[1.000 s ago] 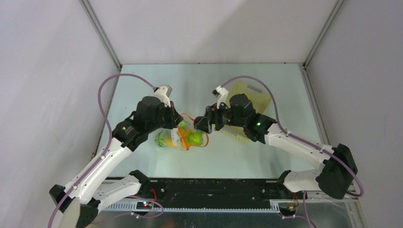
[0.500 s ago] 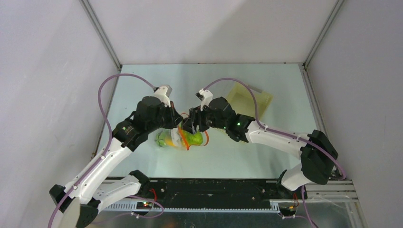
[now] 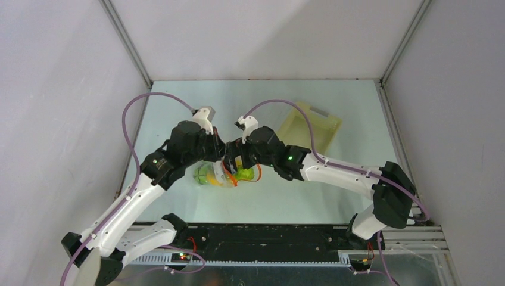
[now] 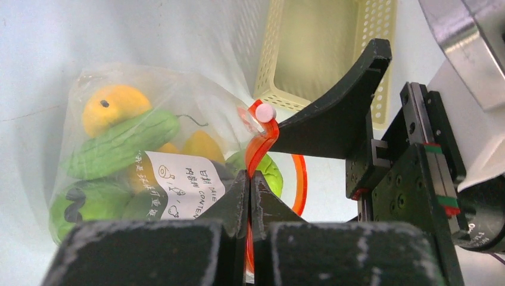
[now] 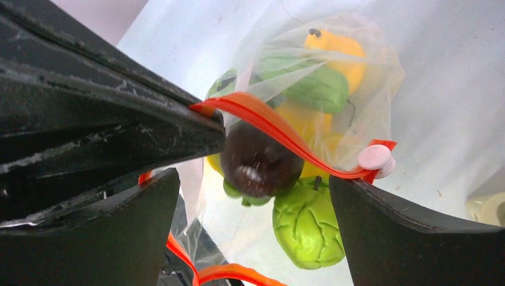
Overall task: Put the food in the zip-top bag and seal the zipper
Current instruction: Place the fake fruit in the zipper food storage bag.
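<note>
The clear zip-top bag lies mid-table with green, yellow and orange food inside, behind its white label. My left gripper is shut on the red-orange zipper, holding the upper lip of the mouth up. My right gripper stands open at the mouth, a finger on each side. A dark purple food piece sits just under the raised zipper, free of both fingers. Below it lies a lumpy green piece. A pale pink slider sits at the strip's end.
The pale yellow lattice basket stands at the back right, behind the right arm; it also shows behind the bag in the left wrist view. The two grippers are nearly touching over the bag's mouth.
The right arm has swung left at the bag's mouth and its jaws have widened. The left gripper has kept its hold on the zipper.
</note>
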Controlling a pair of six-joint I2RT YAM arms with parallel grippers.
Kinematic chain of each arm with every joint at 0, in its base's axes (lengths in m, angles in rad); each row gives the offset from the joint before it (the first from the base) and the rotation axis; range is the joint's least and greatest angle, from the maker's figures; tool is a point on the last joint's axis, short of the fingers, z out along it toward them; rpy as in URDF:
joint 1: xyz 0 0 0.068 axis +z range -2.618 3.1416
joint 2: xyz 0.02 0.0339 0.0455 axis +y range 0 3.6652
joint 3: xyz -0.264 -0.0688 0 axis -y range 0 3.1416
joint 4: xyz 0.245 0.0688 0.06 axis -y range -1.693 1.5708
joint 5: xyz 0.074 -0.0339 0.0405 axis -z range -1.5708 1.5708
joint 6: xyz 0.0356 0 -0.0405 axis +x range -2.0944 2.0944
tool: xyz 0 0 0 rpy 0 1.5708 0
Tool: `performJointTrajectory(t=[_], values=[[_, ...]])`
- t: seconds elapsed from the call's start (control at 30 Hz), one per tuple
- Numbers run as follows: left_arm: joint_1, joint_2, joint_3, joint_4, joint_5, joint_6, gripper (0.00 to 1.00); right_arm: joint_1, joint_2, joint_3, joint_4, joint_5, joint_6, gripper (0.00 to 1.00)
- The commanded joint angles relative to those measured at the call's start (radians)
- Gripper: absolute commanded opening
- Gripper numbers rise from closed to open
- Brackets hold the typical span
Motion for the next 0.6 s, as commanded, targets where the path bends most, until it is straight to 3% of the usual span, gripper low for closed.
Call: performJointTrajectory(t=[0.0, 0.33, 0.57], values=[[-0.004, -0.021, 0.013, 0.038, 0.012, 0.014, 0.00, 0.016, -0.080, 0.046, -0.059, 0.081, -0.043, 0.99], [-0.004, -0.013, 0.012, 0.040, -0.003, 0.015, 0.00, -0.027, -0.318, -0.033, -0.179, 0.255, -0.046, 1.00], [-0.005, -0.007, 0.015, 0.035, 0.002, 0.019, 0.00, -0.206, -0.526, -0.218, -0.151, 0.153, -0.023, 1.00]])
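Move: Just below the right hand's open fingers, in the bag's mouth, lies the dark fruit, about 3 cm left, 1 cm ahead and 6 cm down. The light-green pepper sits some 2 cm back, 2 cm to the right and 10 cm down from that hand; the white zipper end is about 4 cm ahead and 1 cm right, near fingertip height. The basket's middle is some 23 cm right and 6 cm ahead, 16 cm lower. From the left hand the dark fruit lies about 2 cm ahead, 9 cm below. Backing out of the bag's mouth with its fingers still wide open and empty, the right hand first slides right almost level, then speeds up and climbs, ending about 13 cm to the right and 9 cm higher. The wrist swings some 20 degrees clockwise and its fingertips tip up a little. The left hand stays in place, keeping its pinch on the orange rim. ##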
